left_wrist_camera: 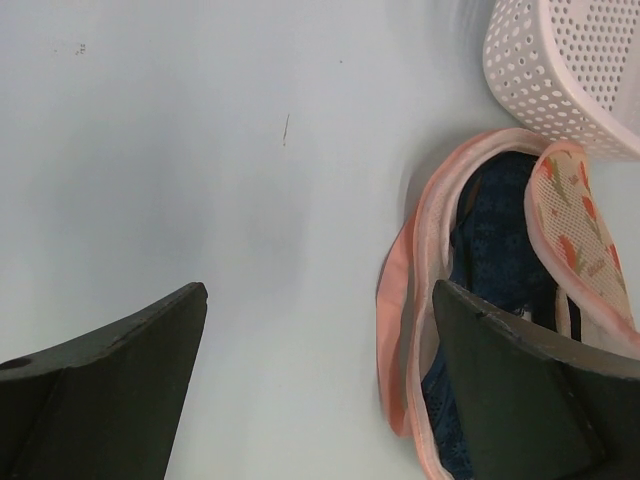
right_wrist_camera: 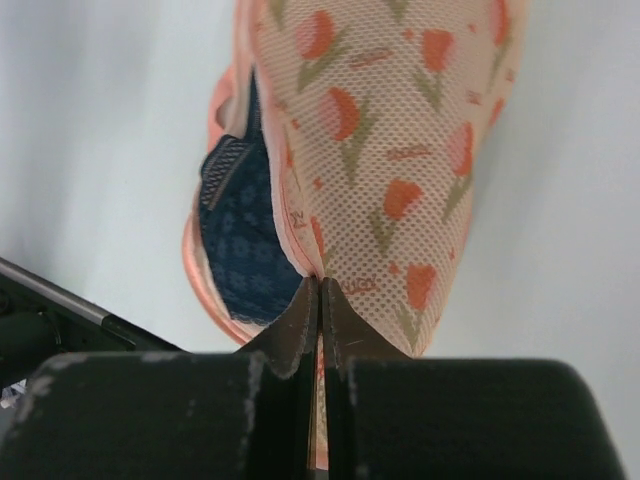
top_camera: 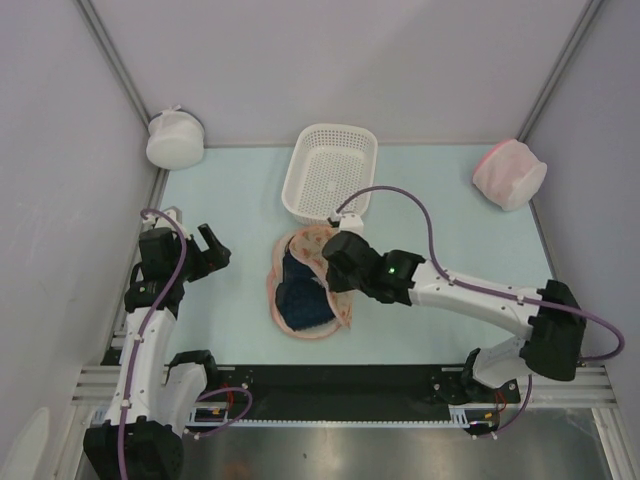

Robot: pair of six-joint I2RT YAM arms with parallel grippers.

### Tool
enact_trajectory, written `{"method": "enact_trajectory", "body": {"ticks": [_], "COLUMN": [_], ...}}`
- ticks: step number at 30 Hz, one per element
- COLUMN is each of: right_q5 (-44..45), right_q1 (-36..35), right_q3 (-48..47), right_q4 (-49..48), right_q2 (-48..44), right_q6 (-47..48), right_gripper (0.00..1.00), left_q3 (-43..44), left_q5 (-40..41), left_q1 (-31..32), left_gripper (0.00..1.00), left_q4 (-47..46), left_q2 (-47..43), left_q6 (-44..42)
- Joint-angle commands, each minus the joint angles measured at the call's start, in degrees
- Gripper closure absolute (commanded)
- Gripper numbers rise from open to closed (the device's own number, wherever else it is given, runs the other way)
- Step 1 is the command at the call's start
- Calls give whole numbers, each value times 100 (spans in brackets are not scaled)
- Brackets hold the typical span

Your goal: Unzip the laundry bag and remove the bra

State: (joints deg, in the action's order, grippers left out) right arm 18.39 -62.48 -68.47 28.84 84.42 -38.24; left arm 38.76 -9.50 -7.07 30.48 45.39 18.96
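The laundry bag (top_camera: 338, 300) lies open at the table's middle, beige mesh with orange-red tulip print and pink edging. The navy bra (top_camera: 298, 290) shows inside its opening. My right gripper (top_camera: 330, 268) is shut on the bag's upper flap, pinching the flap's edge (right_wrist_camera: 320, 278) and folding it back; the flap (right_wrist_camera: 400, 130) and the bra (right_wrist_camera: 245, 240) show in the right wrist view. My left gripper (top_camera: 212, 248) is open and empty, left of the bag; in its view the bag's pink edge (left_wrist_camera: 410, 300) and the bra (left_wrist_camera: 500, 230) lie beside the right finger (left_wrist_camera: 520, 390).
A white perforated basket (top_camera: 332, 172) stands just behind the bag; its corner also shows in the left wrist view (left_wrist_camera: 570, 70). A round white mesh pouch (top_camera: 174, 138) is at the back left, a pink-and-white one (top_camera: 510, 172) at the back right.
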Motion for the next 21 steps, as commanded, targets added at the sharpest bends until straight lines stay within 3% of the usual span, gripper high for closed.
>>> {"method": "enact_trajectory", "body": {"ticks": [1, 9, 21], "right_q5": [454, 929, 1386], "right_q1": [192, 613, 1176], "right_q3": [570, 1432, 1889], "right_q4": [86, 630, 1563], "right_q2": [-865, -1744, -2333], "right_q6": [-587, -992, -1246], "right_gripper": [100, 100, 100], "left_q3": [158, 149, 123], "left_q5": [-140, -202, -325], "left_q1": [-58, -57, -58], "left_gripper": [0, 0, 0], "left_q4": [-244, -253, -279], "left_q2": [14, 49, -3], "left_q6": [-94, -103, -147]}}
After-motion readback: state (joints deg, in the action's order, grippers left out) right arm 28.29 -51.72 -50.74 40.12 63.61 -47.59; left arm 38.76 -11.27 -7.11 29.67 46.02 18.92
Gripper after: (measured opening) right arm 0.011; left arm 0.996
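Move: The right hand already holds the edge of the laundry bag's top flap, about 12 cm above the table; the bag's middle lies some 4 cm to its left and 1 cm ahead, with the bra inside about 5 cm left, level with the hand. The flap has bare table to go to, about 15 cm to the hand's right and level with it, while the white basket stands straight ahead, roughly 32 cm out. From the left hand, the bag lies some 21 cm right and 3 cm back. With the shut fingers keeping their pinch on the flap's edge, the right hand goes on sweeping to the right, about 15 cm, drawing the flap off the bra and away from the bag's left side towards the bare table. The wrist turns some 25 degrees clockwise on the way, and the hand sinks slightly in the later part while still holding the edge. ##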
